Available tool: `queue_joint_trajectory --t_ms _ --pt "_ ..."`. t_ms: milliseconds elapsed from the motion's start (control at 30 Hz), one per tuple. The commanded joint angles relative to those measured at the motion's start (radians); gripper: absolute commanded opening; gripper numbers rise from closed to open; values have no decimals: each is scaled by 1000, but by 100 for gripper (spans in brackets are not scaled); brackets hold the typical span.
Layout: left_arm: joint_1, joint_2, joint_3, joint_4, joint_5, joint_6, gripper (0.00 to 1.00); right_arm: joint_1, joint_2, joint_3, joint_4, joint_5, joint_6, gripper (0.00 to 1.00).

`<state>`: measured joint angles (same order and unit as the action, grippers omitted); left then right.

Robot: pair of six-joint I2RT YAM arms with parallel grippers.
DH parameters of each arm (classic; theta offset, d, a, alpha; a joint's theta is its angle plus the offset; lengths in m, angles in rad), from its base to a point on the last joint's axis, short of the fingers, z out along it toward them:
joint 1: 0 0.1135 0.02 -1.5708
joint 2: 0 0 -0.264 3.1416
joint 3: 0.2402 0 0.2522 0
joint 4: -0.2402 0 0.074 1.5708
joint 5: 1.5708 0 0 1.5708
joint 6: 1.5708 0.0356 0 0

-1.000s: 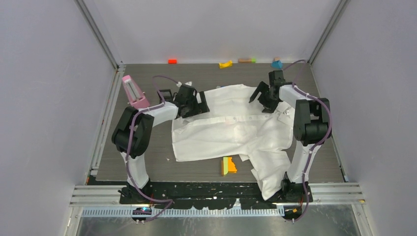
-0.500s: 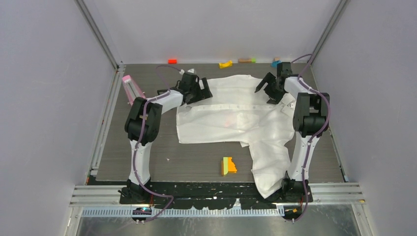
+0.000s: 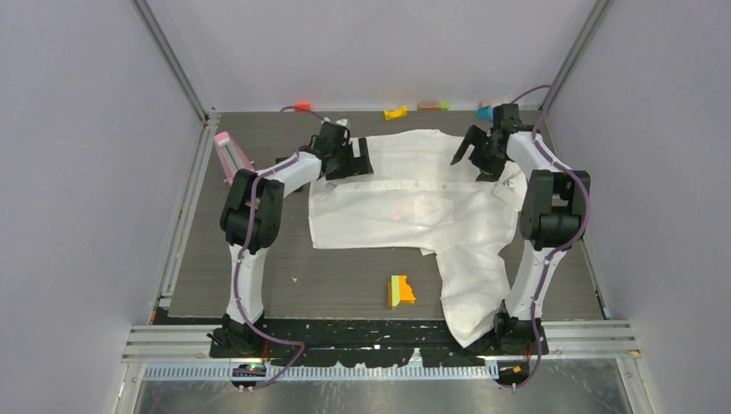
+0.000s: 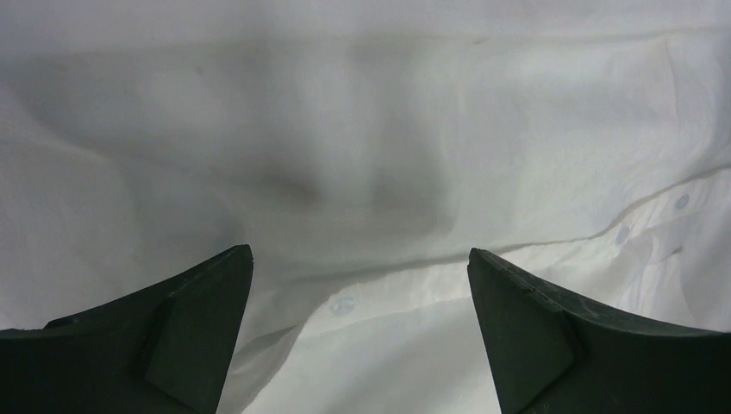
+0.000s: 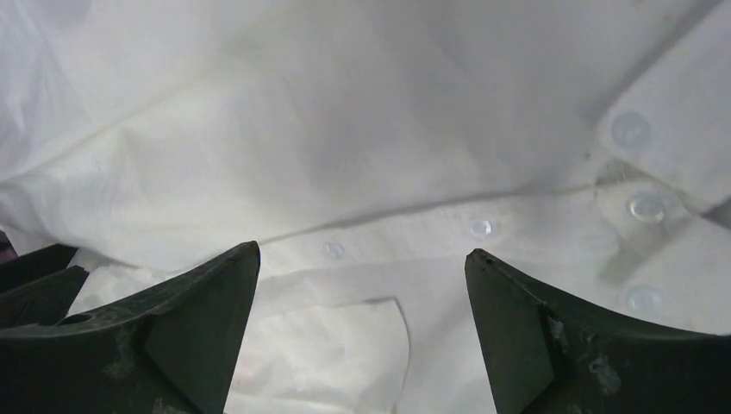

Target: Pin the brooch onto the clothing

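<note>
The clothing (image 3: 414,203) is a white button-up shirt lying spread on the dark table, one sleeve hanging toward the near right edge. My left gripper (image 3: 358,162) hovers open over the shirt's far left part. In the left wrist view, the left gripper (image 4: 360,254) has only fabric and a button (image 4: 342,304) below it. My right gripper (image 3: 471,158) stands open over the far right part by the collar. In the right wrist view, the right gripper (image 5: 362,252) looks down on the button row (image 5: 480,228) and chest pocket (image 5: 345,345). The brooch is out of view.
A pink wedge-shaped object (image 3: 231,155) stands at the left beside the left arm. An orange and green block (image 3: 399,291) lies near the front. Red (image 3: 302,107), yellow (image 3: 395,112), brown-green (image 3: 433,105) and blue (image 3: 484,110) blocks line the back edge.
Both arms have reached farther toward the back of the table. The shirt has shifted back and lies flatter. The right gripper has opened slightly wider.
</note>
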<state>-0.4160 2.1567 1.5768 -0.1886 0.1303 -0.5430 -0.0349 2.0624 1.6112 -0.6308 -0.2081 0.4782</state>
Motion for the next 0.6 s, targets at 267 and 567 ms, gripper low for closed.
queue_joint_trajectory --t_ms 267,567 --pt "-33 -467 -171 -227 -34 107 100 1 -545 -320 -45 18 -28 95" --pt "140 -701 -412 -248 -153 74 100 11 -814 -518 -70 -21 36 91"
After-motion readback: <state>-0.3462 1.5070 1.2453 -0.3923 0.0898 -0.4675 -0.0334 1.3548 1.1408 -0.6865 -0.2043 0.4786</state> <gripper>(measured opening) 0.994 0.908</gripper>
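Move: From the left hand, low over the spread shirt, the gold brooch in its open box lies about 27 cm left and 10 cm back. The blue brooch's box is some 17 cm left and 2 cm back; the pink metronome about 31 cm left, roughly level with the hand. From the right hand the gold brooch is some 60 cm left and 9 cm back, the shirt pocket about 13 cm left and 9 cm back. Left rises 14 cm off the shirt, back then left towards the gold brooch; right backs 14, rising 10. ##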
